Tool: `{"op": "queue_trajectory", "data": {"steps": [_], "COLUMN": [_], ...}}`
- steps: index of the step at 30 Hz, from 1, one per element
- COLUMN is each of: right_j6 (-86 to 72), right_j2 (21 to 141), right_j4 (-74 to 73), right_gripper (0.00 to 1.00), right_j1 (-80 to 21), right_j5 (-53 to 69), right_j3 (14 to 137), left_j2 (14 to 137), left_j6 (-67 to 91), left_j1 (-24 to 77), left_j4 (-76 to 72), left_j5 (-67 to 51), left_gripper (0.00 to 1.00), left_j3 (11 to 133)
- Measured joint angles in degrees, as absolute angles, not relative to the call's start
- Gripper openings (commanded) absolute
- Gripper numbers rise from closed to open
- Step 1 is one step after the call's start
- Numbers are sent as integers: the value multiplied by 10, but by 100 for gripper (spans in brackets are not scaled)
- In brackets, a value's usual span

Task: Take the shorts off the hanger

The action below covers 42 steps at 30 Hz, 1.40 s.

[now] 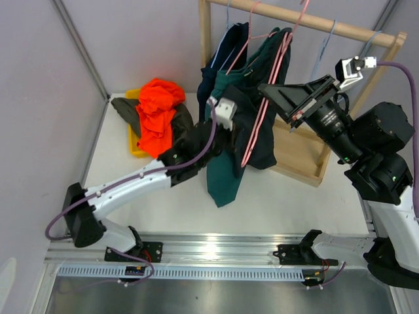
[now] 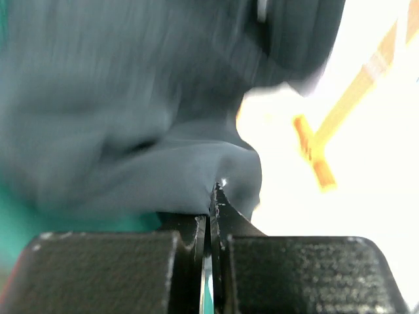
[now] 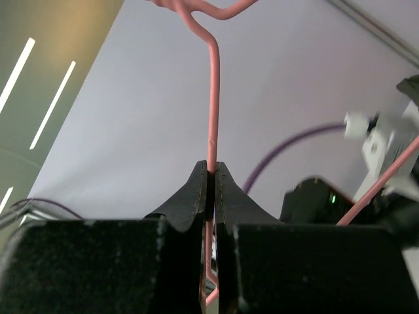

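A pink wire hanger [image 1: 258, 124] hangs from the wooden rack [image 1: 308, 21] and carries the black shorts [image 1: 265, 147]. The teal shorts [image 1: 222, 173] hang beside them, and the navy shorts [image 1: 215, 62] hang behind. My left gripper [image 1: 234, 134] is shut on a fold of the dark fabric [image 2: 163, 170], with teal cloth at the lower left of the left wrist view. My right gripper [image 1: 263, 87] is shut on the hanger wire [image 3: 211, 98], with its fingertips [image 3: 200, 186] pinching it. The orange shorts [image 1: 157, 111] and olive shorts [image 1: 127, 110] lie in a heap at the left.
A yellow tray [image 1: 134, 149] lies under the heap of removed shorts. The rack's wooden base frame [image 1: 298, 157] lies on the table at the right. Empty hangers [image 1: 324, 46] hang on the rail. Walls close the left and back.
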<state>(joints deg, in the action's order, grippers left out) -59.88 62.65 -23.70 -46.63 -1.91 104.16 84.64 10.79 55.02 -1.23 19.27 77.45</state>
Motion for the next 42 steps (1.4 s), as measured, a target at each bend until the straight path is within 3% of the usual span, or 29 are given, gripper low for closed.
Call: {"op": "queue_trajectory", "data": {"steps": [6, 11, 16, 21, 28, 34, 42], "right_j6": [-730, -872, -903, -872, -860, -896, -942], "right_j2": [619, 613, 616, 609, 621, 660, 780], "right_j4": [-109, 5, -29, -83, -98, -34, 100], "right_gripper": [0, 0, 0, 0, 0, 0, 0], "right_j1": [-425, -419, -405, -329, -157, -56, -10], "right_j5": [63, 104, 103, 105, 175, 261, 343], "right_j3": [983, 888, 866, 895, 918, 882, 856], "left_j2": [778, 803, 805, 734, 525, 421, 439], "left_j6": [142, 140, 140, 130, 156, 201, 146], "left_j1": [559, 559, 572, 684, 826, 893, 906], "left_j4": [-29, -28, -42, -36, 50, 167, 287], "left_j5": [193, 212, 235, 307, 415, 523, 644], "left_gripper": [0, 0, 0, 0, 0, 0, 0], "left_j3": [607, 617, 638, 599, 525, 526, 650]}}
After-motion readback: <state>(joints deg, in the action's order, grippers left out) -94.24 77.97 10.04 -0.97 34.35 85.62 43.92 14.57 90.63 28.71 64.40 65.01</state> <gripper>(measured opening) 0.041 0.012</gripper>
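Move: My left hand already grips the black shorts; the yellow bin with the orange shorts lies about 23 cm ahead, 30 cm left and 28 cm below it. The teal shorts hang some 8 cm ahead and 3 cm left at its height. My right hand holds the pink hanger; the rod stretch it goes for is roughly 24 cm ahead, 14 cm right and 3 cm up, with an empty blue hanger 25 cm ahead, 20 cm right and 6 cm down. Keeping the black shorts pinched, my left hand dips nearly 10 cm, rises again, then hauls them back and finally left, away from the pink hanger and the rod, ending about 17 cm back and 17 cm left. My right hand keeps the hanger shut in its fingers, first rolling about 20 degrees with its left side rising, then carrying it some 20 cm forward, also right and down, to the rod. ##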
